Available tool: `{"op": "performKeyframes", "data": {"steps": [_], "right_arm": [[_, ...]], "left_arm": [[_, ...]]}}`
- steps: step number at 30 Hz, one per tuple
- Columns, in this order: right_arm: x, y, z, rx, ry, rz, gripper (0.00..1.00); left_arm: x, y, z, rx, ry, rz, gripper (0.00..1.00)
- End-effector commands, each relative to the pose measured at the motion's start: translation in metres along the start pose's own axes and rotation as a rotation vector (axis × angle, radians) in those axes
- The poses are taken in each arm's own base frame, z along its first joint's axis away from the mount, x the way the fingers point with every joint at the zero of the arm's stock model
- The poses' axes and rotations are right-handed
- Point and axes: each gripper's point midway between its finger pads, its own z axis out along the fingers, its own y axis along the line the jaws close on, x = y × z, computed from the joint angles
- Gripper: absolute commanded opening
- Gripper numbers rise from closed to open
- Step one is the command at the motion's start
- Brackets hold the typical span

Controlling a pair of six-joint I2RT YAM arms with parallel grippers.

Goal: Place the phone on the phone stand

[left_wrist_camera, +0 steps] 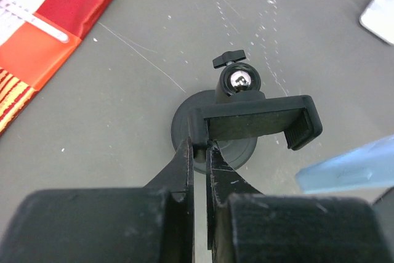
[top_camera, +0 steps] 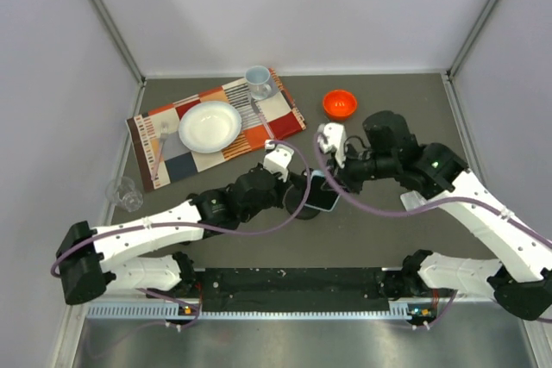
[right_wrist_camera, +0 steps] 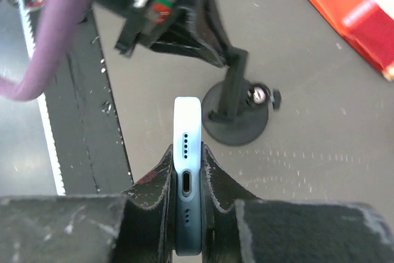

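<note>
The black phone stand (left_wrist_camera: 252, 121) rests on its round base in the middle of the table, its clamp bracket facing my left wrist camera. My left gripper (left_wrist_camera: 200, 149) is shut on the left end of that bracket. The phone (right_wrist_camera: 186, 133), in a light blue case, is held on edge with my right gripper (right_wrist_camera: 186, 152) shut on it, its port end toward the camera. From above, the phone (top_camera: 323, 191) hangs just right of the stand (top_camera: 302, 206), with the left gripper (top_camera: 289, 185) and right gripper (top_camera: 335, 180) on either side. A corner of the phone (left_wrist_camera: 351, 170) shows beside the clamp.
A patterned placemat (top_camera: 276, 118) at the back left carries a white plate (top_camera: 210, 125), a cup (top_camera: 257, 80) and a fork (top_camera: 160, 148). An orange bowl (top_camera: 340, 103) sits at the back. A clear glass (top_camera: 125, 193) stands at the left. Walls enclose three sides.
</note>
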Motion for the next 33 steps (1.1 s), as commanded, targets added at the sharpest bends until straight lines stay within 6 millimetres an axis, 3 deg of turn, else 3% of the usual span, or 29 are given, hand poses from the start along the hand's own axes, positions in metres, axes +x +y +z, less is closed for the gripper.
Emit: {"op": "performKeyframes", "data": {"steps": [1,4,7,14,20,26,33], "right_arm": [[-0.03,0.059,0.021,-0.274,-0.168,-0.41,0.0],[-0.042,0.085,0.033,-0.4,-0.245,-0.535,0.0],[-0.059,0.096,0.039,-0.472,-0.299,-0.588,0.0],[-0.079,0.093,0.064,-0.523,-0.31,-0.63,0.0],[-0.077,0.085,0.075,-0.498,-0.29,-0.658,0.0],[-0.075,0.105,0.08,-0.548,-0.292,-0.7,0.0],[-0.054,0.082,0.089,-0.465,-0.255,-0.873,0.0]], "left_arm": [[-0.029,-0.02,-0.026,0.183,-0.083,0.016,0.0],[-0.022,-0.022,-0.035,0.237,-0.057,0.063,0.0],[-0.017,-0.025,-0.042,0.291,-0.052,0.115,0.0],[-0.008,-0.025,-0.049,0.333,-0.085,0.18,0.0],[-0.008,-0.027,-0.053,0.361,-0.09,0.206,0.0],[-0.008,-0.037,-0.053,0.407,-0.08,0.205,0.0],[-0.004,-0.041,-0.056,0.448,-0.071,0.233,0.0]]}}
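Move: Held in the left fingers by one jaw, the phone stand's clamp has its middle about 3 cm right and 1 cm back of the left hand. From the right hand, which holds the phone, that clamp is about 8 cm left, 3 cm ahead and 7 cm below, and the stand's round base is some 8 cm left, 2 cm ahead and 16 cm below. The phone is roughly 8 cm right, 5 cm back and 3 cm above the left hand. Sweeping left about 10 cm, back some 6 cm and a little down, the right hand carries the phone in close to the clamp, turning about 45 degrees counter-clockwise and nearly stopping after the first half. The left hand keeps its pinch on the clamp's jaw and draws the stand back about 5 cm and slightly left, turning it roughly 20 degrees clockwise. ##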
